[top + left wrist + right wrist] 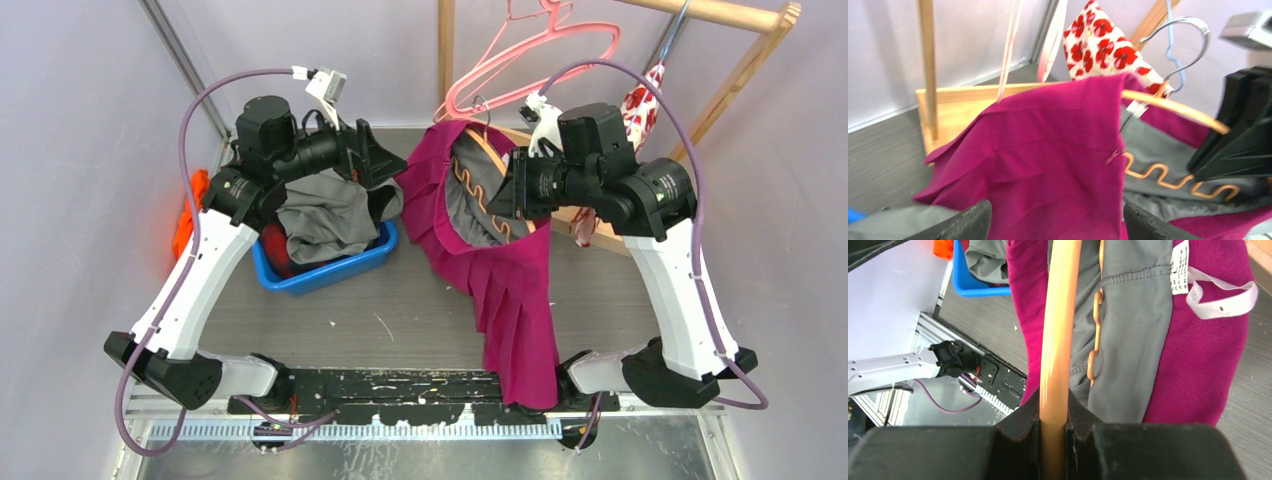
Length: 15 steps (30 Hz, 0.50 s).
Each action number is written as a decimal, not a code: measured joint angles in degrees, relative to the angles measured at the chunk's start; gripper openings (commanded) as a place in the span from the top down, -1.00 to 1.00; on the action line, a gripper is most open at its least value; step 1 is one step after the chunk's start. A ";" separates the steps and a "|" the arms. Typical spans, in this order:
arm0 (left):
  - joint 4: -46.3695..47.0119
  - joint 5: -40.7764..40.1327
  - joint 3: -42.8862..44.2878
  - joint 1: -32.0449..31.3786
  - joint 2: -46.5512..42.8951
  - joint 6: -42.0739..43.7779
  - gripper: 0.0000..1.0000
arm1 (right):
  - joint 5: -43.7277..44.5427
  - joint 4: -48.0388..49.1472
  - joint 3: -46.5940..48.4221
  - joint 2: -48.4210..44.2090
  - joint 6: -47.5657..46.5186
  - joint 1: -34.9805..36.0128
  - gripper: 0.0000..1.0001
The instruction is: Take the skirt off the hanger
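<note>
A magenta pleated skirt point(510, 300) with a grey lining point(1128, 330) hangs from a tan wooden hanger point(497, 150) and trails down to the table's near edge. My right gripper point(1053, 410) is shut on the hanger's wooden bar point(1060, 315), holding it above the table. The hanger's metal hook point(1188, 35) is free in the air. My left gripper point(1055, 220) stands open just in front of the skirt's waistband point(1048, 150), fabric showing between its fingers point(968, 222) without being pinched. In the top view this left gripper point(385, 165) sits at the skirt's left edge.
A blue bin point(340, 268) with grey clothes point(320, 215) sits left of the skirt under the left arm. A wooden rack point(720, 12) at the back carries pink hangers point(520, 55) and a red floral garment point(640, 105). An orange object point(190, 215) lies by the left wall.
</note>
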 measured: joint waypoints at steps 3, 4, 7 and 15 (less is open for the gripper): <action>2.08 2.43 0.00 -0.20 -0.04 -2.78 -0.99 | -0.15 0.22 0.00 0.59 -0.44 0.79 0.98; 2.93 3.08 0.00 -0.42 -0.07 -3.52 -0.99 | -0.13 0.44 0.00 0.79 -0.57 1.22 0.98; 5.14 4.39 0.00 -1.27 -0.28 -4.37 -0.99 | 0.24 0.61 0.61 1.95 -1.22 2.58 0.98; 7.74 5.20 -0.07 -5.18 -0.81 -4.17 -0.99 | 2.08 1.79 3.23 4.74 -2.25 6.49 0.98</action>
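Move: The magenta skirt's waist edge, beside the zip, lies about 11 cm to the left gripper's right, 4 cm back and some 6 cm lower. The orange hanger bar inside that waist runs beyond it, its middle about 17 cm to the right, 1 cm ahead and 2 cm below the left gripper. From the right gripper, which already holds the bar's near end, the zip edge is roughly 11 cm left, level fore and aft, and 4 cm lower. Bring the wide-open left gripper back, to the right and up in one slanting sweep, about 6 cm in all, towards the skirt's zip edge, swinging its fingers some 10 degrees clockwise. Meanwhile keep the right grip shut on the orange hanger and carry it about 3.5 cm left to meet the left gripper, turning slightly counter-clockwise. ##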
